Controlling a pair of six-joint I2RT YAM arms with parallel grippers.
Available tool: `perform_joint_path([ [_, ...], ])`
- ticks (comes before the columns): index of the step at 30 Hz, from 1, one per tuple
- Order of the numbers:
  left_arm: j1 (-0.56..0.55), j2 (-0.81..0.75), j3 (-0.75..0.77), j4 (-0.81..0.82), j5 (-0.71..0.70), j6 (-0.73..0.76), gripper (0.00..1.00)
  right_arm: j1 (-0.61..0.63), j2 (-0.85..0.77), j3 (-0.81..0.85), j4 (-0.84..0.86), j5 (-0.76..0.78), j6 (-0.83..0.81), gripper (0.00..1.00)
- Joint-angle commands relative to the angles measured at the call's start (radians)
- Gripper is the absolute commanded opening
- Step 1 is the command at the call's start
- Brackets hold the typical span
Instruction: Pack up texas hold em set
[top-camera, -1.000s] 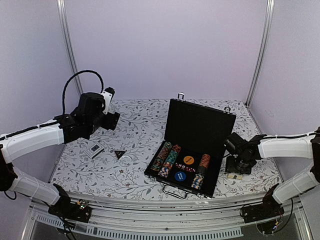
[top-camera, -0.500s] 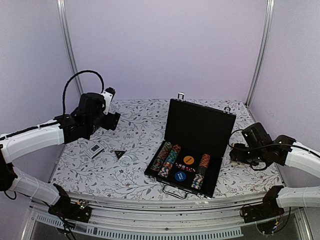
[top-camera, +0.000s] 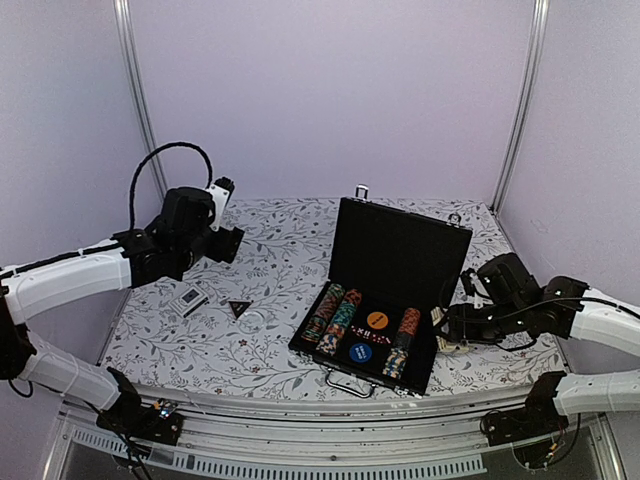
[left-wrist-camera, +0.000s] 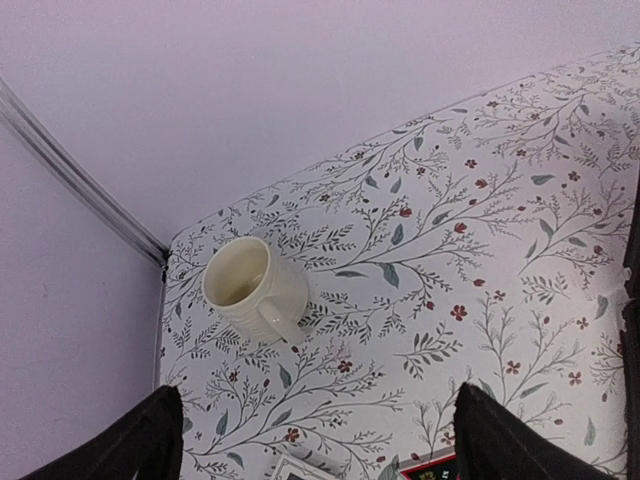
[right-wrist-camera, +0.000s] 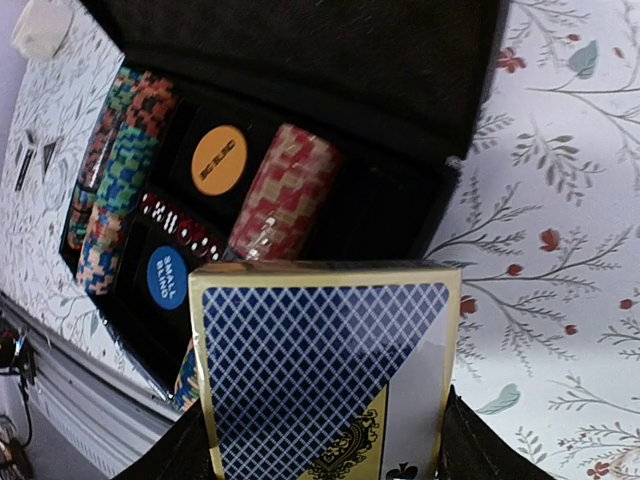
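Note:
The black briefcase (top-camera: 400, 255) stands open on the table with chip rows (top-camera: 335, 318), an orange disc (top-camera: 377, 320), a blue disc (top-camera: 360, 352) and red dice (top-camera: 364, 336) in its tray. My right gripper (top-camera: 445, 328) is shut on a blue-backed card deck (right-wrist-camera: 325, 365) and holds it by the case's right edge, near the red chip row (right-wrist-camera: 285, 190). A second card deck (top-camera: 190, 299) and the black triangle (top-camera: 238, 307) lie on the table left of the case. My left gripper (left-wrist-camera: 315, 440) is open and empty above the table's back left.
A cream mug (left-wrist-camera: 255, 290) lies at the back left corner of the floral tablecloth (top-camera: 280, 250). Lilac walls close in the table at back and sides. The case's metal handle (top-camera: 348, 384) hangs at the near edge.
My right gripper lifted the card deck off the table right of the case, swung up, then moved left to the case's right edge. The left arm barely moved.

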Motion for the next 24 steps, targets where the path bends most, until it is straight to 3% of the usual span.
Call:
perform_joint_path([
  [1,-0.018,0.012,-0.006,0.015,-0.003,0.010,0.94,0.083,0.020,-0.015,0.109,-0.090,-0.002,0.51],
  [9,-0.026,0.026,-0.005,0.014,-0.009,0.011,0.94,0.229,0.312,0.233,0.118,-0.073,-0.229,0.51],
  [16,-0.034,0.030,-0.006,0.012,-0.027,0.015,0.94,0.233,0.628,0.488,-0.018,0.044,-0.445,0.51],
  [24,-0.043,0.031,-0.003,0.013,-0.021,0.016,0.94,0.204,0.795,0.632,-0.071,0.112,-0.633,0.52],
])
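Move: The right hand already holds the card deck above the case's near right side. From it, the orange big blind button in the upper middle well lies about 8 cm ahead, 12 cm left and 9 cm down. The dice are some 4 cm ahead and 13 left, the blue small blind button level and 15 left, the right chip row 3 ahead and 6 left. From the left hand, the orange button is roughly 28 cm right, 5 back and 22 below. Swing the right gripper about 14 cm left with the card deck still pinched, over the right chip row to the middle wells by the dice and big blind button. Draw back slightly at first, then curve forward some 6 cm, turning the hand 35 degrees or so counter-clockwise and dipping its left side; end by sinking a couple of centimetres, fingers staying closed on the deck. ##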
